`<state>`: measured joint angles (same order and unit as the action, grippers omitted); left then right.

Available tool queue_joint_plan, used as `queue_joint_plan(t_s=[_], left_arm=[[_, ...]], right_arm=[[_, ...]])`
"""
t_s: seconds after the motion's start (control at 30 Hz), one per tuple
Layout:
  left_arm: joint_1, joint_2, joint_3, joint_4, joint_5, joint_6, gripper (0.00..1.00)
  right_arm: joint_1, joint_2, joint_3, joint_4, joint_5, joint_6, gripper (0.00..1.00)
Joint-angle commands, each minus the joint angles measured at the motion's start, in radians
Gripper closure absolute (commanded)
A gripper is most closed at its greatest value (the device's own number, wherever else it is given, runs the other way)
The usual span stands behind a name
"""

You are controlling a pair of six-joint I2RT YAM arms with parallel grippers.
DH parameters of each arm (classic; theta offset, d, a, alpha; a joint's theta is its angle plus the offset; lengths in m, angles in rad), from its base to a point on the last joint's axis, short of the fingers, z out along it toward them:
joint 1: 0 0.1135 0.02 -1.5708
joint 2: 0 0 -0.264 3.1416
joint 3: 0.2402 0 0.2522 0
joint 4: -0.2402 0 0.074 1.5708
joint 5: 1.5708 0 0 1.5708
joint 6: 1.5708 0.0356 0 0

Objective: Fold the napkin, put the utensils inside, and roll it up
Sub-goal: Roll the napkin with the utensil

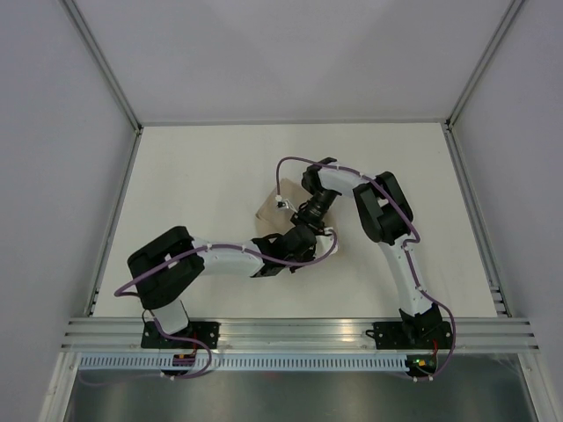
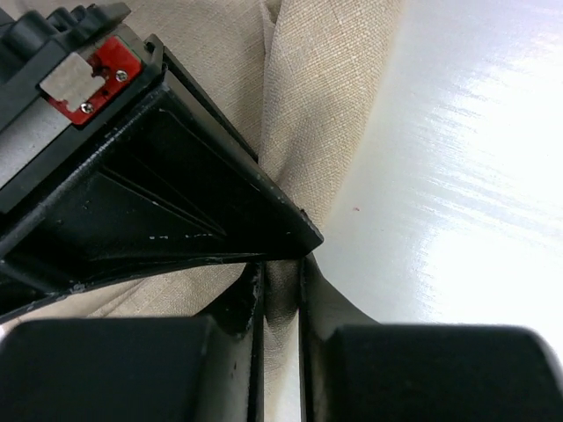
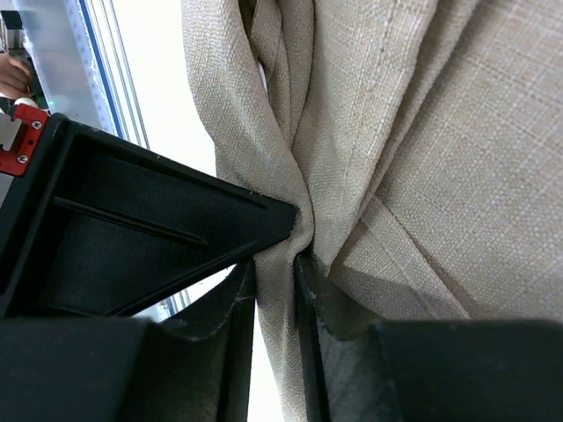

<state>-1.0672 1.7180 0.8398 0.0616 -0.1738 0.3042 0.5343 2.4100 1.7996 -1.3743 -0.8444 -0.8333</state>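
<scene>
The beige napkin [image 1: 266, 207] lies bunched at the table's middle, mostly hidden under both arms. My left gripper [image 1: 297, 241] and right gripper [image 1: 302, 226] meet over it, almost touching. In the left wrist view the left gripper [image 2: 281, 274] is shut on a thin fold of the napkin [image 2: 327, 88], with the right gripper's black body [image 2: 167, 202] pressed close beside it. In the right wrist view the right gripper [image 3: 276, 264] is opening around a gathered ridge of the napkin [image 3: 440, 132], whose folds hang past the jaws. The utensils are out of view.
The white table [image 1: 202, 176] is framed by grey walls with metal posts [image 1: 106, 66] at the sides. An aluminium rail [image 1: 299, 330] runs along the near edge, carrying both arm bases. Purple cables [image 1: 295, 163] loop over the arms.
</scene>
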Motion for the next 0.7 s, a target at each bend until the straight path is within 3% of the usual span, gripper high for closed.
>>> queue_joint_plan(t_s=[0.0, 0.27, 0.53, 0.67], left_arm=[[0.049, 0.098, 0.022, -0.091, 0.157, -0.082, 0.96], [0.101, 0.13, 0.067, -0.164, 0.376, -0.094, 0.98], [0.154, 0.153, 0.094, -0.19, 0.526, -0.105, 0.98], [0.19, 0.172, 0.117, -0.209, 0.625, -0.109, 0.98]], right_arm=[[0.018, 0.048, -0.028, 0.121, 0.151, -0.043, 0.7], [-0.036, -0.048, -0.037, 0.118, 0.079, -0.056, 0.45], [-0.16, -0.195, -0.054, 0.089, -0.064, -0.109, 0.39], [-0.292, -0.265, -0.103, 0.127, -0.16, -0.138, 0.39]])
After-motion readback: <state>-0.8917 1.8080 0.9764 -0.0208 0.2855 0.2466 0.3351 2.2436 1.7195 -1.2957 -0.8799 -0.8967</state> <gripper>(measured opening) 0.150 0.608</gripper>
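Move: The napkin's rolled near edge is already pinched in my left fingers, at the hand point itself, and also still in my right fingers, which sit about 3 cm to the right of my left ones. From my left hand, the napkin's right end lies some 10 cm to the right and level with it. Its unrolled far corner is roughly 18 cm ahead and 5 cm left, some 2 cm lower. I open my right fingers, letting go of the rolled edge, and carry that hand up off it, forward and to the right over the napkin, about 8 cm in all and speeding up. Meanwhile my left hand keeps its pinch on the roll, drags it about 2.5 cm to the right just above the table and tips its fingers some 20 degrees farther down. ##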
